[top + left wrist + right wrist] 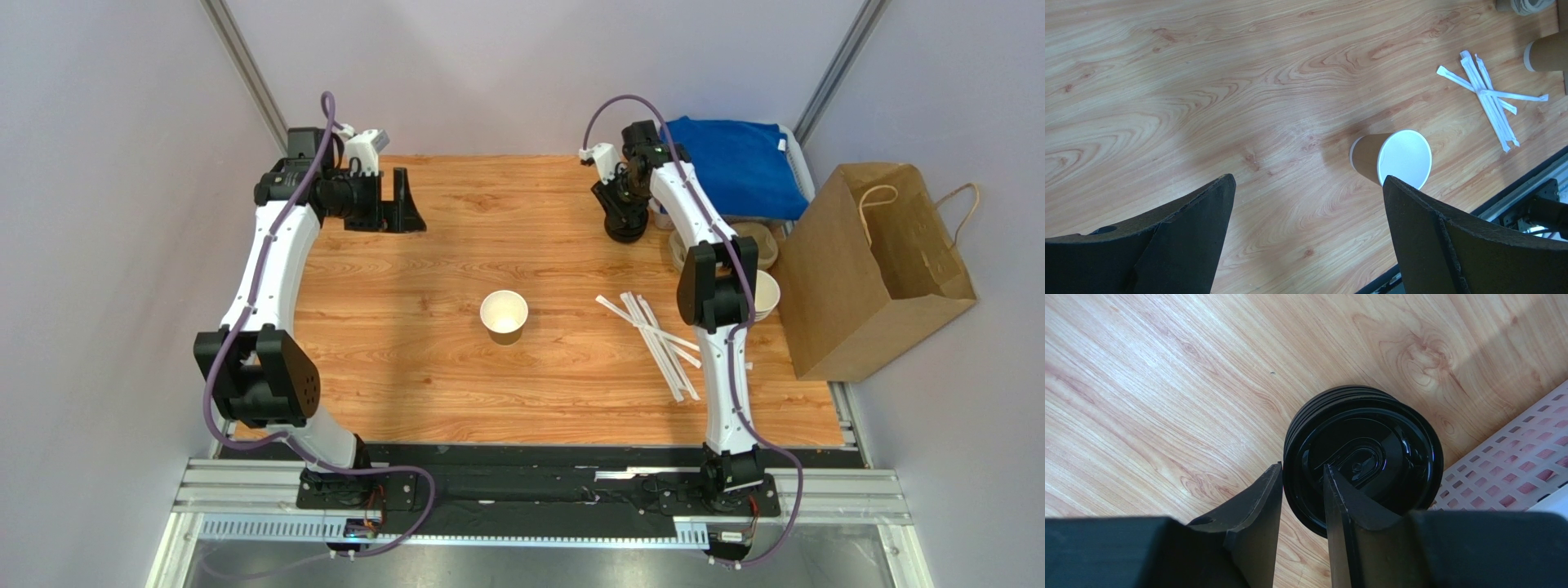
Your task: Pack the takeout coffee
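Note:
No lidded takeout coffee is in view. A single brown paper cup (504,312) (1404,158) with a white inside stands open and unlidded at the table's middle. At the back right is a stack of black lids (626,224) (1376,453). My right gripper (620,202) (1303,467) hangs right over it. Its jaws are narrowed and straddle the top lid's rim, one finger outside and one on the lid. My left gripper (405,202) (1308,179) is wide open at the back left, holding nothing, with the cup far off.
Several wrapped white straws (656,337) (1490,98) lie right of the cup. Further brown cups (763,294) (1545,54) sit by the right arm. A brown paper bag (871,270) stands off the right edge. A blue cloth (736,159) covers a white perforated basket (1517,471).

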Controlling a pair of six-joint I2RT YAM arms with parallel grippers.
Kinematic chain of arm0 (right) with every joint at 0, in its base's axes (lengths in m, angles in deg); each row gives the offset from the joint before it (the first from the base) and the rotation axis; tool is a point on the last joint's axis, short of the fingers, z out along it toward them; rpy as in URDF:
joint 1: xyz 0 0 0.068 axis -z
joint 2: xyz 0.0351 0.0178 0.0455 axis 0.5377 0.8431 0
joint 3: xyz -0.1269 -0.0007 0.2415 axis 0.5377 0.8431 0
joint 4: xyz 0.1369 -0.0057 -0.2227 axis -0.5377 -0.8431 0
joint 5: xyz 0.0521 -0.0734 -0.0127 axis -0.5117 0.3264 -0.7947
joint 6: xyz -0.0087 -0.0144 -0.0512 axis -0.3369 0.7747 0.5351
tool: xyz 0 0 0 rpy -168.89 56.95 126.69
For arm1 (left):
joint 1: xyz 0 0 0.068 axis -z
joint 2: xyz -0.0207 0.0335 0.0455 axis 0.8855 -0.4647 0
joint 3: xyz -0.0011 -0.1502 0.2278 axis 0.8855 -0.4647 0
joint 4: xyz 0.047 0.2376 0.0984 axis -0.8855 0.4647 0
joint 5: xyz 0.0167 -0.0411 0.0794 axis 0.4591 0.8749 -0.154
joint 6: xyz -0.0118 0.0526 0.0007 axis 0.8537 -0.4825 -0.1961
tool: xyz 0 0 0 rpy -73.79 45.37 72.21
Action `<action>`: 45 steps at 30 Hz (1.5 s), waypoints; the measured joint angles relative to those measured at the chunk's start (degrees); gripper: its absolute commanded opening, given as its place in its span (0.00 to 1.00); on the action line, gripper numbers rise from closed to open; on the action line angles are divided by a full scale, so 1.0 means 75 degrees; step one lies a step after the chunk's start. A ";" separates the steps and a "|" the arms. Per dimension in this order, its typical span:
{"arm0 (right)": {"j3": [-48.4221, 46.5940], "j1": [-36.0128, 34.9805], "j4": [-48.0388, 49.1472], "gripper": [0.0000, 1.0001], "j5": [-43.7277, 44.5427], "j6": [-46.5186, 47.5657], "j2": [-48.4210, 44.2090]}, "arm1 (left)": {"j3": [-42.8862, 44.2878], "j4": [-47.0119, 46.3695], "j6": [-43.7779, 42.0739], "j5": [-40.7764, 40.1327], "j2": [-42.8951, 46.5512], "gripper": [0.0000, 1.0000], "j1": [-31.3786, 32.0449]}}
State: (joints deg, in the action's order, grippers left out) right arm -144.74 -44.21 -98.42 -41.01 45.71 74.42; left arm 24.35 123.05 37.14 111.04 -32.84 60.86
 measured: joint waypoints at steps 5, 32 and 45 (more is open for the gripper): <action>0.0000 0.0032 0.0000 0.26 -0.0108 -0.0050 0.0000 | 0.0000 0.0003 0.0000 0.0000 -0.0050 0.99 0.0032; 0.0006 0.0128 0.0087 0.00 -0.0417 -0.0440 -0.0076 | 0.0000 0.0006 -0.0003 -0.0003 -0.0055 0.99 0.0035; 0.0047 0.0111 0.0326 0.00 -0.0478 -0.0440 -0.0729 | 0.0044 0.0009 0.0006 -0.0029 -0.0064 0.99 0.0050</action>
State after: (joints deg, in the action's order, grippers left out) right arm -144.39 -43.38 -95.97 -44.59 42.41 68.95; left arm 24.68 123.11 37.18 110.82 -33.32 61.23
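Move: The top lid of the black lid stack is what I go for: its middle is only about 2 cm ahead and 3 cm to the right of my right hand, about 1 cm below, and my part-closed fingers straddle its left rim. The basket's middle is some 10 cm ahead and 21 cm right; the drink tray is 3 cm back and 22 cm right. The standing cup is roughly 20 cm back and 22 cm left. From my left hand the lid is about 14 cm ahead, 42 cm right and 18 cm below. My right hand stays put at the stack and shuts its fingers from about a third open, pinching the top lid's left rim with one finger inside and one outside. I keep that pinch with a slight roll, then lift the lid straight up about 5 cm off the stack, the fingers tipping outward about 5 degrees. ##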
